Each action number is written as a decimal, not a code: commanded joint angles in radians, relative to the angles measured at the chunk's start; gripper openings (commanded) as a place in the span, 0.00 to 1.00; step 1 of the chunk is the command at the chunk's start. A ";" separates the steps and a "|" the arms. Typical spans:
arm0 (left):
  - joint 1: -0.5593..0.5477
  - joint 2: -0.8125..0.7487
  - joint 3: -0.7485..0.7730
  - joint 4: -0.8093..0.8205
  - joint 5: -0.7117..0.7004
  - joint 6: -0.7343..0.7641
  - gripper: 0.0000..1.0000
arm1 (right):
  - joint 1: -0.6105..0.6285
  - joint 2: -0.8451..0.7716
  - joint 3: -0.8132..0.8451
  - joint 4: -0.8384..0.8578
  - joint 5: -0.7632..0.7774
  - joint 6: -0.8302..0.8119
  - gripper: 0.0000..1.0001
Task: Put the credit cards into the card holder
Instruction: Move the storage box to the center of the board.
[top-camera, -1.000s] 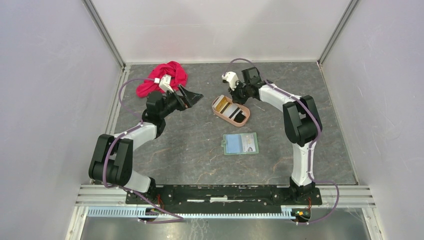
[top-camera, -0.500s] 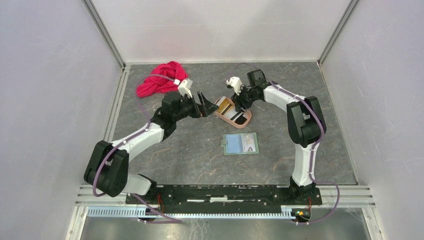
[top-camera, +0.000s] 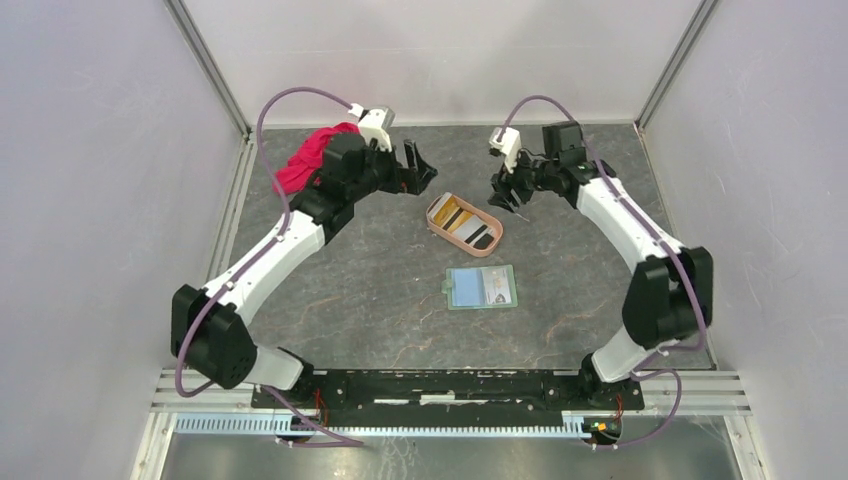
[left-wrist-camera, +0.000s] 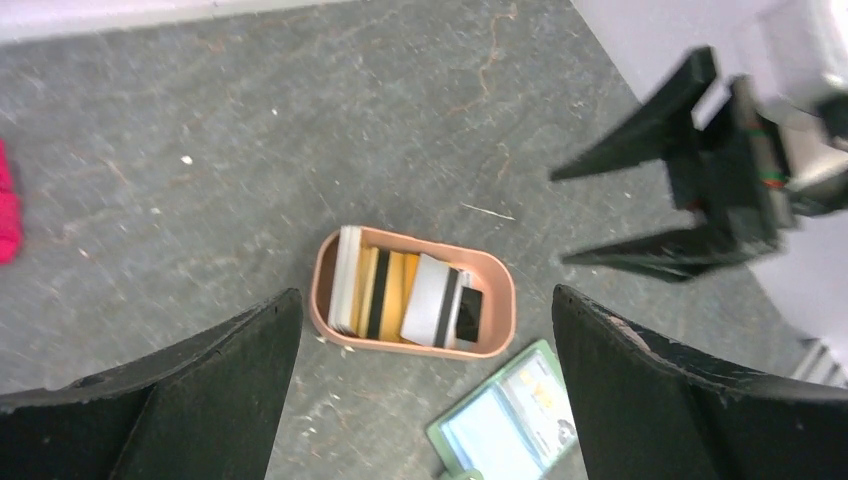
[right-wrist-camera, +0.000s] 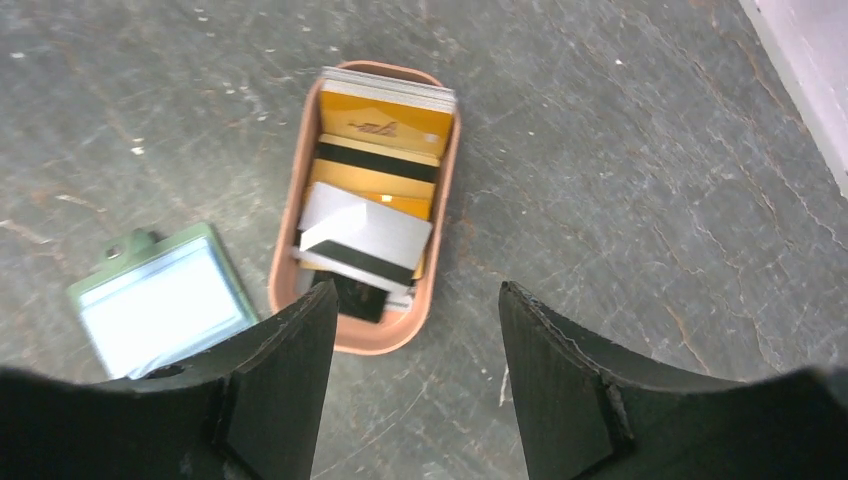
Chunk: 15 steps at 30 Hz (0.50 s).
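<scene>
Several credit cards (top-camera: 462, 220), orange, grey and white, some with dark stripes, lie stacked in a pinkish-tan oval tray (top-camera: 437, 226). The card holder (top-camera: 481, 288) lies open, light blue inside, in front of the tray. My left gripper (top-camera: 424, 168) hangs open up and left of the tray, framing the cards (left-wrist-camera: 400, 295) and card holder (left-wrist-camera: 510, 420). My right gripper (top-camera: 506, 195) hovers open just right of the tray, nothing between its fingers. Its view shows the cards (right-wrist-camera: 375, 190), the card holder (right-wrist-camera: 160, 300) and the gripper (right-wrist-camera: 418, 287) above bare table.
A red cloth (top-camera: 310, 160) lies bunched at the back left, behind the left arm. The tray rim (left-wrist-camera: 505, 300) stands a little above the table. The right gripper (left-wrist-camera: 560, 220) shows in the left wrist view. Enclosure walls bound the mat on three sides.
The right gripper has opened and drawn back right from the tray, leaving the cards in it. The left arm has swung up and back, away from the tray's left end.
</scene>
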 joint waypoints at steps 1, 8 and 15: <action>-0.002 0.069 0.073 -0.083 -0.034 0.224 1.00 | -0.003 -0.126 -0.108 -0.033 -0.138 -0.023 0.67; -0.095 0.280 0.296 -0.318 -0.258 0.415 1.00 | -0.007 -0.303 -0.348 0.063 -0.294 0.042 0.68; -0.168 0.521 0.482 -0.397 -0.418 0.561 0.99 | -0.041 -0.261 -0.426 0.056 -0.400 0.020 0.67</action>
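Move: The storage box lies about 3 cm ahead of the left hand, 8 cm to its right and 25 cm below. From that hand the open card holder is some 14 cm back, 12 cm right and 27 cm down, and the red cloth about 24 cm ahead and 30 cm left on the table. From the right hand, the storage box is about 2 cm ahead, 7 cm left and 15 cm below; the card holder lies 14 cm back, 3 cm left and 17 cm below. The left hand, fingers wide open, first eases about 4 cm forward and then sinks some 10 cm towards the far-left end of the storage box, slipping a little right while its left side rolls up some 35 degrees and the fingertips dip. Meanwhile the right hand, still partly open and empty, draws about 12 cm straight back past the box's right side towards the air over the card holder, rising slightly before sinking a few centimetres and turning a little counter-clockwise. ##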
